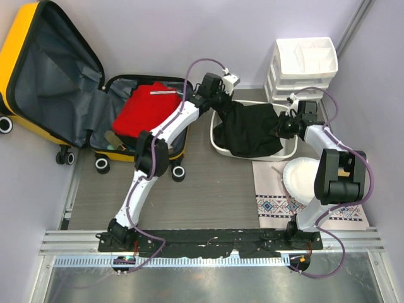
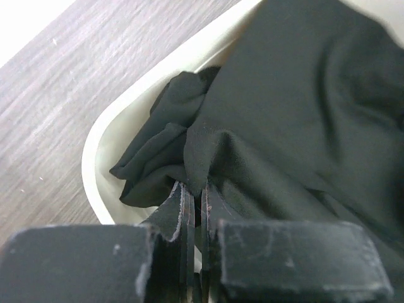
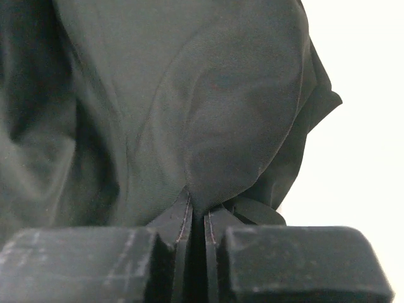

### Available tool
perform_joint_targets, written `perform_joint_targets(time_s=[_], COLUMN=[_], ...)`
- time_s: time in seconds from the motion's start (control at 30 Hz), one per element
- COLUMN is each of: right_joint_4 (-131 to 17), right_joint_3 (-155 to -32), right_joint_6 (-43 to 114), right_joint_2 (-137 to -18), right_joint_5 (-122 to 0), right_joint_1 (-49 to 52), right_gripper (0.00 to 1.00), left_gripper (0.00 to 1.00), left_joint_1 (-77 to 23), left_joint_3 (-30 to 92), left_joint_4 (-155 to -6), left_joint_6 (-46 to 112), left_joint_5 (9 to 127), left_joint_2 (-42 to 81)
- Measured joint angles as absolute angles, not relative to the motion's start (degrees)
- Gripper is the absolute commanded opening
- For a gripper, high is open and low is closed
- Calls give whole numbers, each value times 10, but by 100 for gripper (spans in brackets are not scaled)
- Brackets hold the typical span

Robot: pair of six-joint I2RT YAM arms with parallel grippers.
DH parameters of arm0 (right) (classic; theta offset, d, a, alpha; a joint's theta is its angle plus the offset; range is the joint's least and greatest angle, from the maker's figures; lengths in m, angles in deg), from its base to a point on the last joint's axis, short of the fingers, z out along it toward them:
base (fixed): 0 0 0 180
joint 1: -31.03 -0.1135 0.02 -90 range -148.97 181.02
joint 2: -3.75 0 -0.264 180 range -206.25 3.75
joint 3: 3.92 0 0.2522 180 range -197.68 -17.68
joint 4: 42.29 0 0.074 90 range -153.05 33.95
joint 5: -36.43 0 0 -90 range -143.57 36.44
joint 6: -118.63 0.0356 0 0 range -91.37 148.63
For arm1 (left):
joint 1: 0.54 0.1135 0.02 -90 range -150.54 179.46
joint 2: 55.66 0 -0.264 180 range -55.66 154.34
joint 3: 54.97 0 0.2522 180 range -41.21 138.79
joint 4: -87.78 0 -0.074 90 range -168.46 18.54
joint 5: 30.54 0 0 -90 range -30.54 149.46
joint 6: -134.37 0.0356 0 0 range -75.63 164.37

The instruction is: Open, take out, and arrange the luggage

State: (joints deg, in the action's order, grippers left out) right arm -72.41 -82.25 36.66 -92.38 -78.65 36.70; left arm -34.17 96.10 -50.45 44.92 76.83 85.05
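The luggage (image 1: 50,76), a yellow hard-shell suitcase, lies open at the back left with its grey-lined lid raised. A red garment (image 1: 149,106) rests in its lower half. A black garment (image 1: 252,129) is draped in and over a white basin (image 1: 218,144). My left gripper (image 1: 226,106) is shut on the garment's left edge, with a fold of black cloth (image 2: 284,113) pinched at the left gripper's (image 2: 196,190) tips over the basin rim (image 2: 95,158). My right gripper (image 1: 282,126) is shut on the garment's right edge. The right gripper's (image 3: 199,209) tips clamp the black cloth (image 3: 189,95).
A white drawer organizer (image 1: 306,63) stands at the back right behind the basin. A white plate (image 1: 302,178) sits on a patterned mat (image 1: 278,205) near the right arm. The suitcase wheels (image 1: 102,165) rest on the grey wood floor (image 1: 208,189).
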Motion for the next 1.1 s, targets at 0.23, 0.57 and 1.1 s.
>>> perform_joint_targets(time_s=[0.23,0.57,1.1], right_joint_4=[-704,-726,-786], right_joint_3=[-810,-874,-950], right_joint_6=[371,333,254], right_joint_2=[-925,-935,-938], right_joint_5=[-767,-772,-638], right_joint_1=[343,330,237], right_gripper=[50,72,80], left_gripper=[43,87,89], left_joint_1=[-339,-305,-127], left_joint_3=[957,958,739], left_joint_4=[-516,-442,-362], left_joint_6=[477,492,495], left_joint_5=[712,730,700], left_joint_2=[901,844,570])
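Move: The left gripper still pinches the left part of the black clothes; the middle of the white bin lies about 11 cm to its right, 8 cm back and 10 cm below. The red clothes lie some 32 cm to its left, nearly level with it, about 10 cm below. From the right gripper, also still gripping the black clothes, the bin's middle is 11 cm left and 6 cm down, the drawer unit 24 cm ahead and 9 cm right, and the plate 19 cm back and 9 cm right. Lower the left gripper about 6 cm at the bin's left end, open wide to let go of the black clothes, then lift and sweep it some 25 cm left over the red clothes, turning counter-clockwise and sinking at the end. Meanwhile open the right fingers off the black clothes, easing left, then raise the hand about 5 cm, left and slightly forward, rolling its left side down. ##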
